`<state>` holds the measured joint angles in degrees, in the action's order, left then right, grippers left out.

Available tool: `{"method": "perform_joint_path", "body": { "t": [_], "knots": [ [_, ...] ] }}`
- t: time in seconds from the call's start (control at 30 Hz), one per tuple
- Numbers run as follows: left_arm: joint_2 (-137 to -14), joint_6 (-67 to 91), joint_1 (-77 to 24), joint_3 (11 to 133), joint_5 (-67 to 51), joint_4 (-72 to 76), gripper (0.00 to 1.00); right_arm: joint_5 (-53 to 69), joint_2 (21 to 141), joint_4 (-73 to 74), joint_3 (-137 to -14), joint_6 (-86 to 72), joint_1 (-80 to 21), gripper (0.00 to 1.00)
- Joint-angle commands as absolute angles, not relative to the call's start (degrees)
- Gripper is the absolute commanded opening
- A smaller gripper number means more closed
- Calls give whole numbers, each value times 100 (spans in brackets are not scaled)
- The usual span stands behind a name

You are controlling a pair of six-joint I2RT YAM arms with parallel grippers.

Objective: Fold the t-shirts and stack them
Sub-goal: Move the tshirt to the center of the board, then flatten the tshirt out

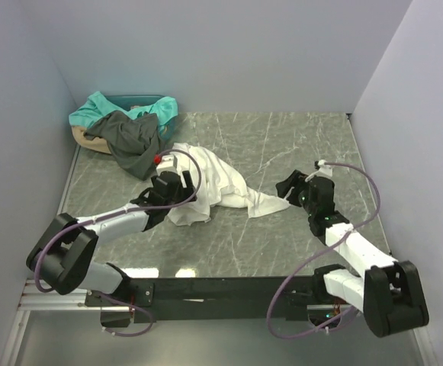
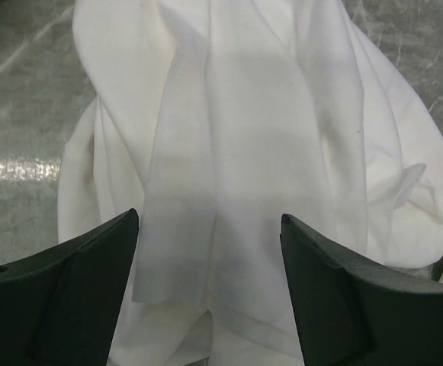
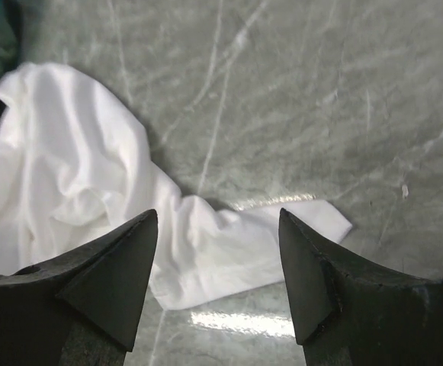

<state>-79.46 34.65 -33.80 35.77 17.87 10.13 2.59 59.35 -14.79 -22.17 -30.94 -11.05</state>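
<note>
A crumpled white t-shirt (image 1: pixel 215 185) lies in a heap mid-table, one end trailing right. My left gripper (image 1: pixel 169 183) hovers at the heap's left side, open. The left wrist view shows its fingers spread over the white folds (image 2: pixel 244 114), with nothing pinched at the left gripper (image 2: pixel 210 217). My right gripper (image 1: pixel 293 187) stands open just right of the trailing end. The right wrist view shows that end (image 3: pixel 229 244) lying flat below the right gripper (image 3: pixel 219 213). A dark grey t-shirt (image 1: pixel 130 141) and a teal t-shirt (image 1: pixel 103 107) spill from a basket at the back left.
The basket (image 1: pixel 141 97) sits in the back left corner against the pale walls. Green marbled tabletop (image 1: pixel 282 145) stretches to the back and right of the white heap. A metal rail (image 1: pixel 69 179) runs along the table's left edge.
</note>
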Motion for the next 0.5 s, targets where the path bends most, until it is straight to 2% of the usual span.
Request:
{"method": "perform_joint_path", "body": {
  "t": [0.0, 0.27, 0.47],
  "knots": [
    [-7875, 3779, -3401, 3384, 1574, 1467, 81, 202, 6318, -1617, -2513, -3164, -1186, 71],
    [-8226, 3876, -3454, 3314, 1284, 1783, 80, 141, 7031, -1731, -2628, -3261, -1222, 70],
    [-8481, 3999, -3454, 3234, 1055, 2258, 80, -456, 7172, -1617, -2619, -3366, -1230, 70]
  ]
}}
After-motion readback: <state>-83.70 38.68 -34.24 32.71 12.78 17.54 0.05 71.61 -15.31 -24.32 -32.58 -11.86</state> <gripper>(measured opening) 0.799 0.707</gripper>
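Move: The white t-shirt's main heap lies about 3 cm ahead of my left hand, 5 cm to its right and some 6 cm below. Its narrow right end runs out to roughly 22 cm right of that hand and 3 cm nearer me. The same end is level with my right hand, about 3 cm to its left and 9 cm below. The grey t-shirt hangs from the bin, about 18 cm ahead and 16 cm left of my left hand. I bring both open grippers down onto the spread white t-shirt. My right hand sinks about 5 cm over the shirt's narrow end, its fingers tipping some 10 degrees further down. My left hand eases down 2–3 cm and then drifts about 2 cm to the right into the heap, rolling slightly left side down, its fingers seeming to brush the cloth. Neither gripper closes. ##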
